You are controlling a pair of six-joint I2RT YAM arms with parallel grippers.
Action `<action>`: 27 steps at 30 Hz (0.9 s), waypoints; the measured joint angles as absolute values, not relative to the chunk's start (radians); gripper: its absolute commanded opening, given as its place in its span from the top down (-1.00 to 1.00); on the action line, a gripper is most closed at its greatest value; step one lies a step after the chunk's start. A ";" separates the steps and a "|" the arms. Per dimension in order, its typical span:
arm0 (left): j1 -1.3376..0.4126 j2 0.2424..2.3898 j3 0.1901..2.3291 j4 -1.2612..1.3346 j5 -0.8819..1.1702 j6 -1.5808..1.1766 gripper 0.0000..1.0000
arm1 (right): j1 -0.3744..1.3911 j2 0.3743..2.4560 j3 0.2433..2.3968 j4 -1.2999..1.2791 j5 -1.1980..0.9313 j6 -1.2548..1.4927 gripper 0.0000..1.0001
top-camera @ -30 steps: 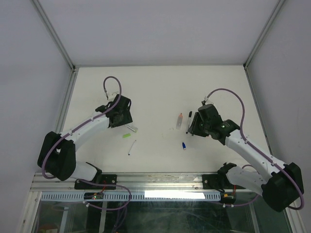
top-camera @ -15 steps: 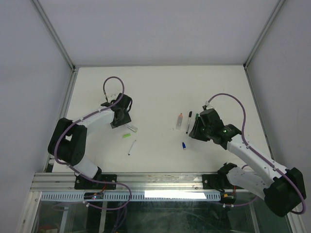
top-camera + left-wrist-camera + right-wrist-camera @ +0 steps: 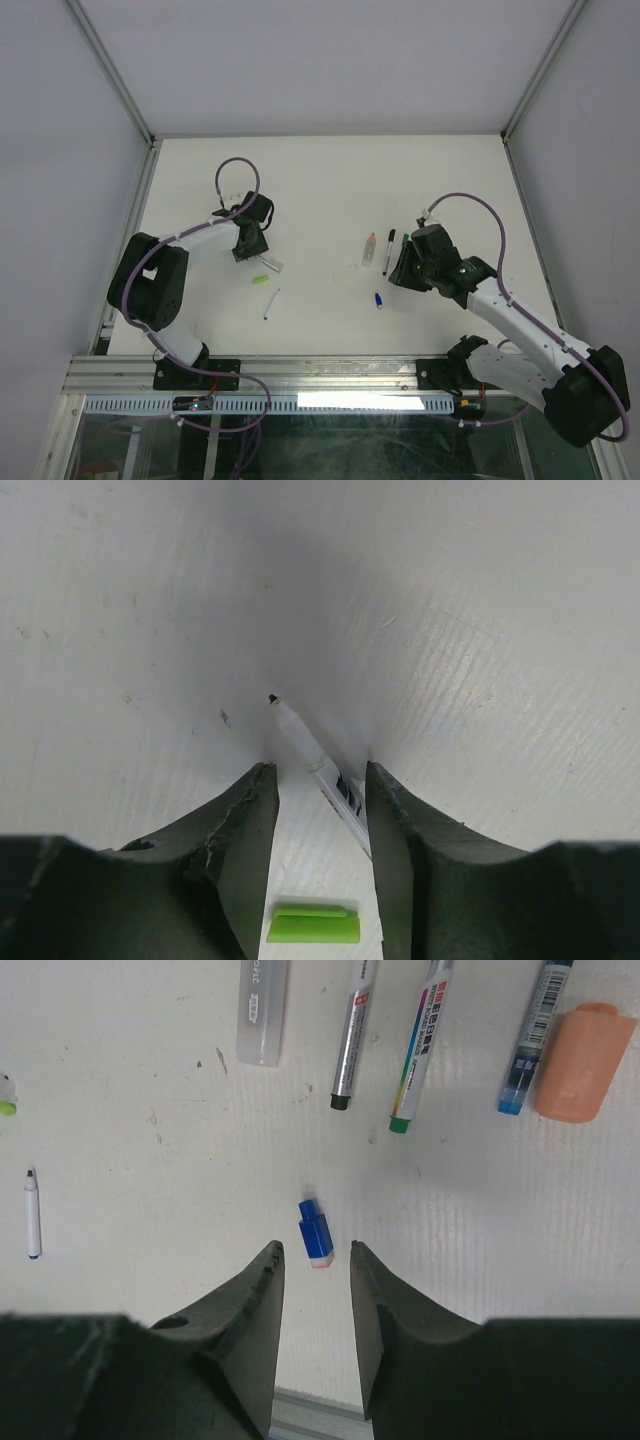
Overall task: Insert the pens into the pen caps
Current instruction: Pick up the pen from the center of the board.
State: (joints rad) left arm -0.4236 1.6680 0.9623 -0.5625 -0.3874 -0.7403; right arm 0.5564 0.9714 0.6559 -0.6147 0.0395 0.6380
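Note:
A white pen (image 3: 312,750) with a dark tip lies on the table between the fingers of my left gripper (image 3: 320,775). The gripper is open, and the pen's barrel runs against the right finger (image 3: 400,830). A green pen cap (image 3: 313,923) lies flat just behind, under the wrist; in the top view this green cap (image 3: 262,280) lies near another pen (image 3: 271,303). My right gripper (image 3: 313,1247) is open and low over the table, with a blue pen cap (image 3: 315,1232) just ahead of its fingertips. Top view: left gripper (image 3: 252,250), right gripper (image 3: 398,272).
Beyond the right gripper lie a black-tipped pen (image 3: 352,1040), a green-tipped pen (image 3: 418,1050), a blue-tipped pen (image 3: 530,1040), a clear barrel (image 3: 262,1010) and an orange cap (image 3: 580,1060). A small pen (image 3: 32,1215) lies far left. The table's near edge (image 3: 320,1410) runs under the right wrist.
The left arm has folded in and its jaws have narrowed around the pen. The right gripper shifted slightly towards the blue cap, then held still.

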 measured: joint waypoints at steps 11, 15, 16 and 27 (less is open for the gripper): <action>-0.423 1.666 0.950 -0.525 -0.384 -0.720 0.61 | 0.557 0.957 0.640 -0.615 0.039 0.638 0.30; -0.423 1.653 0.934 -0.514 -0.385 -0.718 0.67 | 0.557 0.953 0.640 -0.615 0.039 0.638 0.30; -0.423 1.650 0.932 -0.512 -0.385 -0.718 0.67 | 0.557 0.950 0.640 -0.615 0.039 0.638 0.30; -0.418 1.555 0.883 -0.458 -0.270 -0.703 0.68 | 0.557 0.929 0.640 -0.615 0.036 0.651 0.30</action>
State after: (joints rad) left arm -0.4179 1.5555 0.8833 -0.4583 -0.2695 -0.7029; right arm 0.5571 0.9287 0.6403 -0.6147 0.0364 0.6506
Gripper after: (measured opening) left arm 0.168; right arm 0.351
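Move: The white pen lies almost under the left fingers, which straddle it near its tip; its middle is about 3 cm to the right, 1 cm back and 1 cm below. The clear cap is roughly 5 cm right and 2 cm back, the green cap some 5 cm back and 2 cm right. From the right hand, the white pen lies about 29 cm left, 8 cm ahead and 8 cm lower. The left fingers pinch the white pen near its tip, then carry it about 2 cm right while rising. ##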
